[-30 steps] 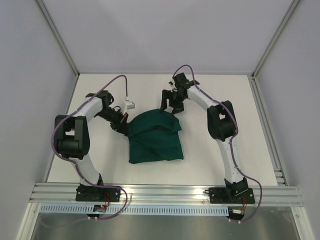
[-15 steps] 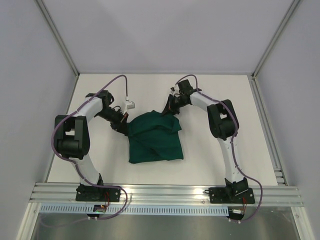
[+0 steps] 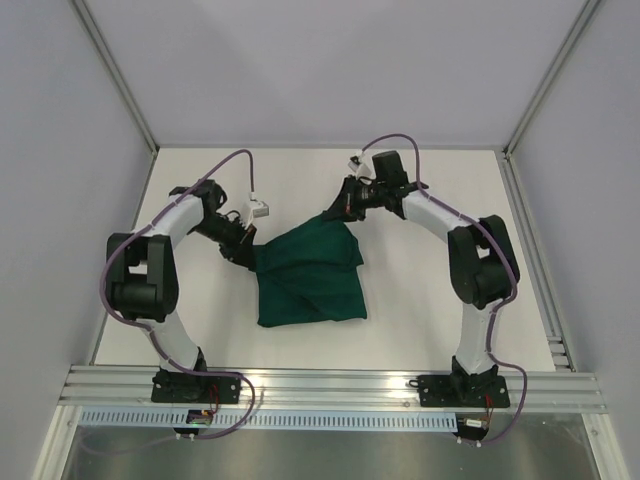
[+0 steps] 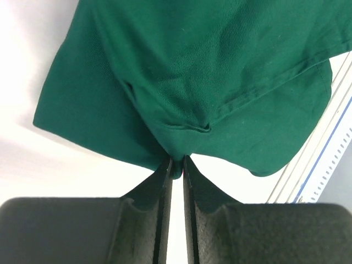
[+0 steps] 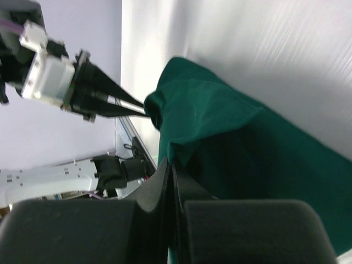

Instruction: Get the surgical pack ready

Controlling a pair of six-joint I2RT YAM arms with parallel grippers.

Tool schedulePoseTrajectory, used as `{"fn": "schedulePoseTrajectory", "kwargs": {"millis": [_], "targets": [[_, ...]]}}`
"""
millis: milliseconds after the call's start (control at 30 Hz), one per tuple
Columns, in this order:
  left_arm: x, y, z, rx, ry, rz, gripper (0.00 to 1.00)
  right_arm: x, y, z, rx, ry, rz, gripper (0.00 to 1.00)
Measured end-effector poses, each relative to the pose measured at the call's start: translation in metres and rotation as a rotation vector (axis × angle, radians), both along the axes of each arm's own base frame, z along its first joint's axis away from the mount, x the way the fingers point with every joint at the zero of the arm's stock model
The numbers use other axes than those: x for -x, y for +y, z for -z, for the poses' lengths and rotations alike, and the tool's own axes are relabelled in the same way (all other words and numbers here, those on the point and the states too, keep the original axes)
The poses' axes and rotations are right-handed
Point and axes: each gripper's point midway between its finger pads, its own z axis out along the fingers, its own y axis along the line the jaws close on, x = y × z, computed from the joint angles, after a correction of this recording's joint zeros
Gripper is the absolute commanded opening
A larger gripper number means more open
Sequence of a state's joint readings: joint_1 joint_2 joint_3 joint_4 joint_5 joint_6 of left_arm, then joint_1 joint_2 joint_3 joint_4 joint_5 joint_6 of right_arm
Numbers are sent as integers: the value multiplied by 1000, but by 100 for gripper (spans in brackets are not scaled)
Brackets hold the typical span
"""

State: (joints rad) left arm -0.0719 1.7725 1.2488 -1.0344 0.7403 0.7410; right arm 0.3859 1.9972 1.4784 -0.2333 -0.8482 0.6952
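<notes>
The surgical pack shows as a dark green cloth lying crumpled mid-table; no tray, instruments or gauze are visible. My left gripper is at the cloth's left corner. In the left wrist view its tips pinch a small tuck of cloth, with a narrow slit between the jaws behind it. My right gripper is at the far right corner and holds it raised off the table. In the right wrist view its jaws are pressed together on the cloth's edge. The left gripper shows across the cloth there.
White table enclosed by pale walls on three sides. An aluminium rail carrying both arm bases runs along the near edge, and it also shows in the left wrist view as a rail beyond the cloth.
The right gripper dropped onto the far right corner, shut on it and drew it up as its elbow swung right. The left arm stayed put.
</notes>
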Motion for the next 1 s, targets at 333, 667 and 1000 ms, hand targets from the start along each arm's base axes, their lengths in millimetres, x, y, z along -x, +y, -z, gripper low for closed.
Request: {"fn": "schedulePoseTrajectory", "kwargs": {"millis": [333,667,1000], "targets": [[7,-1,-25,20,-51,11,43,111,7,8,7,-74,-227,1],[27,-10,-67,114,-104,23,45,207,2,23,49,-227,-421,18],[27,-19,-62,84,-91,4,46,279,-2,63,188,-318,-548,33]]}}
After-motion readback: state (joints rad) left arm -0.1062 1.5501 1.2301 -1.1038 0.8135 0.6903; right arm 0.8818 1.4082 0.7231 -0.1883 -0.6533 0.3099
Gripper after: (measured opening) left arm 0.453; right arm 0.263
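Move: The right hand still pinches the cloth's far edge, lifted clear of the table. The cloth's near hem, over which it is carried, is some 25 cm back, 2 cm left and 12 cm below. The wrapped bundle's middle lies 13 cm back, 3 cm left and 10 cm below; its right corner is 10 cm back, 8 cm right. The left hand is at the bundle's pinched left edge, with that near hem about 13 cm back and 14 cm right. Back towards the robot in one fast sweep of about 28 cm, the right hand draws the pinched cloth edge over the bundle to its near hem, turning some 30 degrees counter-clockwise, sinking late by about 6 cm and opening partway from mid-sweep. The left hand, its fingers opening wider, lets go of the left edge and rises about 6 cm, easing slightly back. ##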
